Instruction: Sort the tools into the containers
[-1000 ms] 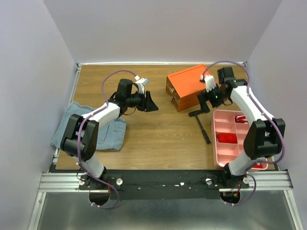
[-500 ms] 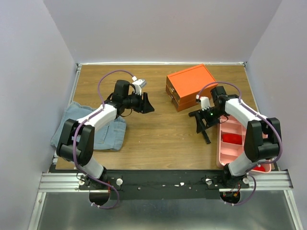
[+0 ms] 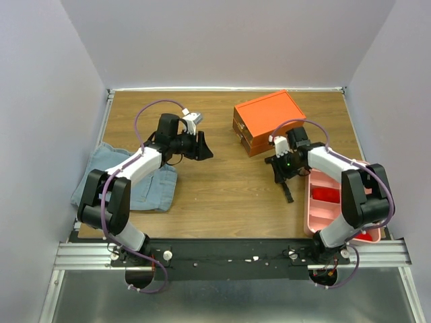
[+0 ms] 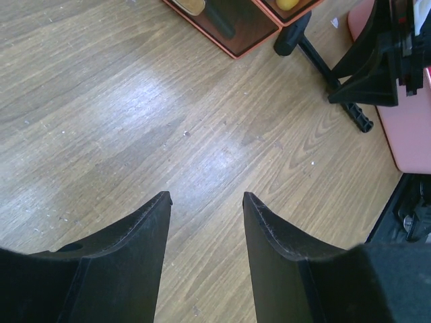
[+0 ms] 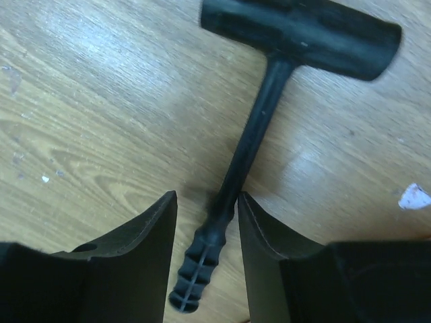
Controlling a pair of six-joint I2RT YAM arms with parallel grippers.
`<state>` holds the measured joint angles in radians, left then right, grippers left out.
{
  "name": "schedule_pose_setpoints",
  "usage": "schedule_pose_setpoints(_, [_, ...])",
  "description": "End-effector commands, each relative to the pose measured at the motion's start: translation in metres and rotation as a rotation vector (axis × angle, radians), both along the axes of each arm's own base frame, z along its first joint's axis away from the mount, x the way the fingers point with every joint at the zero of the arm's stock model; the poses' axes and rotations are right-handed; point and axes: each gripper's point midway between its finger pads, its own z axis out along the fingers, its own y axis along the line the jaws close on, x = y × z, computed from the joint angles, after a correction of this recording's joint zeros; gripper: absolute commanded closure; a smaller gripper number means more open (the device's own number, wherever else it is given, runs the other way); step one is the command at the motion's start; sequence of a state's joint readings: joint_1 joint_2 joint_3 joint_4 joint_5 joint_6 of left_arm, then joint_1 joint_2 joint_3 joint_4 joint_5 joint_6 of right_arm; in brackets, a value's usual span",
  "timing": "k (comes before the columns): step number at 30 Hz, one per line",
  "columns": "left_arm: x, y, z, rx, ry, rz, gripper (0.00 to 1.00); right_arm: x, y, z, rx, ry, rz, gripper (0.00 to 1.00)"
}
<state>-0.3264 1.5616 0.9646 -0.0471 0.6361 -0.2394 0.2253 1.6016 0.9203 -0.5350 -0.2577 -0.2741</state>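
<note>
A small black hammer (image 3: 289, 192) lies on the wood in front of the orange cabinet (image 3: 266, 114), its head toward the cabinet. My right gripper (image 3: 282, 172) is down over it. In the right wrist view the ribbed handle (image 5: 202, 269) runs between the fingers of that gripper (image 5: 206, 195). The right finger is against the shaft, while a gap shows on the left side, so the jaws stand open. My left gripper (image 3: 207, 149) hovers open over bare wood left of the cabinet, nothing between its fingers (image 4: 145, 242). The left wrist view shows the cabinet's drawers (image 4: 232, 30) and the hammer (image 4: 316, 57).
A pink divided tray (image 3: 304, 202) with a red item (image 3: 322, 195) sits at the right edge, close beside the hammer. A blue cloth (image 3: 145, 185) lies at the left under the left arm. Walls enclose the table on three sides.
The right gripper came down from beside the cabinet onto the hammer's handle, and its jaws narrowed around it. The left gripper hardly moved.
</note>
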Motion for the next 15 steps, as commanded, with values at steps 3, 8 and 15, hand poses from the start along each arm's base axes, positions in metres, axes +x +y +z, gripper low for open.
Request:
schedule_pose_setpoints(3, [0.015,0.007,0.002,0.032,-0.041,0.033,0.43,0.005,-0.002,-0.015,-0.134,-0.063,0.024,0.51])
schedule_pose_setpoints(8, [0.015,0.009,0.002,0.037,-0.052,0.040,0.43,-0.005,0.001,-0.018,-0.139,-0.043,0.055,0.71])
schedule_pose_setpoints(15, [0.014,0.015,0.015,0.039,-0.099,0.052,0.43,-0.032,0.013,0.023,-0.042,-0.035,0.156,0.99])
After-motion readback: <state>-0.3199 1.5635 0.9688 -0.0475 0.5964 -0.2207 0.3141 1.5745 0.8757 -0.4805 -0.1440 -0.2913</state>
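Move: The hammer lies right under the right hand with its handle between the half-open fingers; its middle is about 2 cm ahead, 1 cm left and 1 cm down. The orange drawer cabinet stands some 18 cm ahead and 4 cm left of this hand, the pink bin about 21 cm right and 6 cm back. From the left hand the hammer is roughly 27 cm right, 5 cm back and 12 cm down. Right hand eases about 1 cm left and down, then shuts its fingers, pinching the hammer's handle. ##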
